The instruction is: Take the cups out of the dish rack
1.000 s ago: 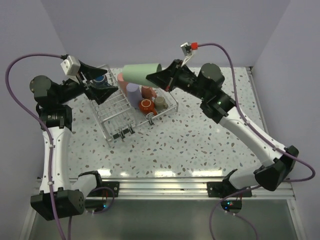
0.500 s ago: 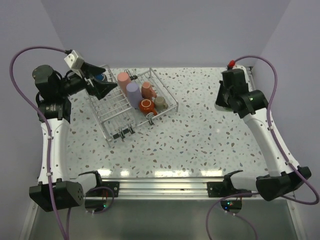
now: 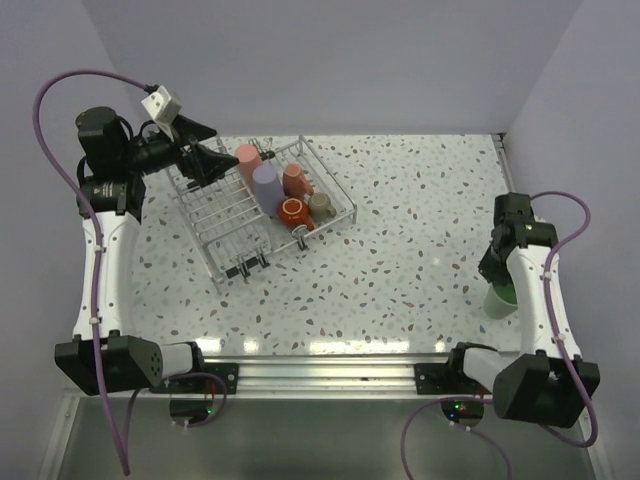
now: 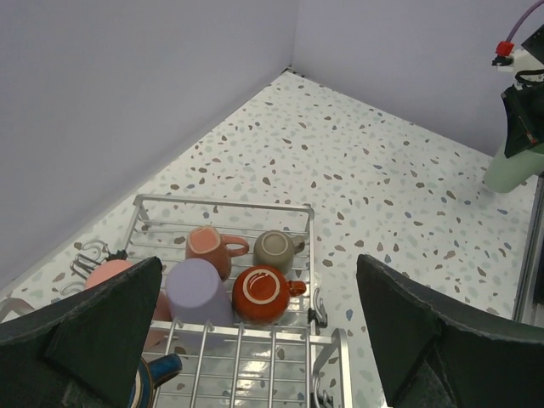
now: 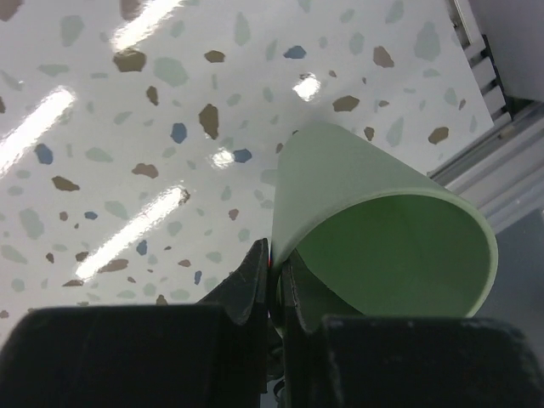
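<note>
The wire dish rack stands at the far left of the table. In it are a pink cup, a lavender cup, a salmon cup, an orange-red cup and a beige cup. A dark blue cup shows under my left gripper, which hangs wide open above the rack's far left part. My right gripper is shut on the rim of the mint-green cup. That cup is upright, mouth up, low over the table's near right corner.
The metal frame rail runs along the table's near edge, and a rail borders the right edge beside the mint-green cup. Purple walls close the back and sides. Speckled tabletop lies between rack and right arm.
My right arm has swung the mint-green cup from above the rack to the near right corner and lowered it. My left arm moved a little toward the back, still open.
</note>
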Robot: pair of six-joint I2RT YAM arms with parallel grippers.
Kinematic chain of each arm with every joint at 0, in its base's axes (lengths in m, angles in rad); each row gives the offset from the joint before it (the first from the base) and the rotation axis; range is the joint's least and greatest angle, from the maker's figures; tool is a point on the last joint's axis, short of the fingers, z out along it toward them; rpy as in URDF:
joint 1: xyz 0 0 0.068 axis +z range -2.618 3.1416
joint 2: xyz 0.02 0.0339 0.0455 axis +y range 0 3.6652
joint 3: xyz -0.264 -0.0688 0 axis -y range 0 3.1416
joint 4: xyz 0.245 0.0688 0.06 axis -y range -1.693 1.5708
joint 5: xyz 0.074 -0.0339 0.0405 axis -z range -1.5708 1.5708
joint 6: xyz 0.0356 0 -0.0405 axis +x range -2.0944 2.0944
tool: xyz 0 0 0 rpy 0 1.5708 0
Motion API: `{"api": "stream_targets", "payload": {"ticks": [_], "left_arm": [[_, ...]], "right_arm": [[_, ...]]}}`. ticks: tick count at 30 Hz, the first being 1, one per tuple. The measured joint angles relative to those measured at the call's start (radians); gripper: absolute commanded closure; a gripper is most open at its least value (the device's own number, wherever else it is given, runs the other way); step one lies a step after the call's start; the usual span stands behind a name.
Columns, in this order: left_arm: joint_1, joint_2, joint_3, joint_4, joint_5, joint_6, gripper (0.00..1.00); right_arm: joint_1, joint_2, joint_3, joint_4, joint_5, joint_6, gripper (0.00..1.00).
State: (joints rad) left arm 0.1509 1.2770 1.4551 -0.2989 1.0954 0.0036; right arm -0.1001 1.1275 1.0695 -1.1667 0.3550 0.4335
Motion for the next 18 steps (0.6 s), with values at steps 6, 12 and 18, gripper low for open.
{"api": "stream_targets", "payload": {"ticks": [6,12,18], "left_arm": [[-0.015,0.015,0.002,-0.034,-0.006,0.023,0.00],[-0.024,0.015,0.008,-0.047,-0.009,0.044,0.00],[-0.026,0.014,0.010,-0.074,-0.020,0.072,0.00]], "right_arm": [[-0.143,0.009,-0.052,0.037,-0.015,0.002,1.00],[-0.169,0.014,-0.101,0.108,0.003,0.032,1.00],[-0.170,0.038,-0.163,0.171,0.016,0.046,1.00]]}}
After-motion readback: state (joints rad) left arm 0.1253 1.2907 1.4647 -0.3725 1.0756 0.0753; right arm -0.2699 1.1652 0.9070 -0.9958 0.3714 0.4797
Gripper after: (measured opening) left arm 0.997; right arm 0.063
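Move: The green cup is already pinched by its rim in the right fingers, its middle some 3 cm back, 3 cm right and 4 cm below that hand. The bare tabletop spot below it lies about 4 cm back, 4 cm right and 15 cm down. At that level the right table edge runs roughly 13 cm to the hand's right, level with it. From the idle left hand the green cup is about 17 cm back, 58 cm right and 29 cm lower. The green cup is brought down towards the bare tabletop near the right front corner, its wall kept pinched in the right fingers. The right hand first eases right by about 3 cm while sinking a little, then goes mostly straight down, nearly 5 cm lower in all, turning some 10 degrees clockwise. ##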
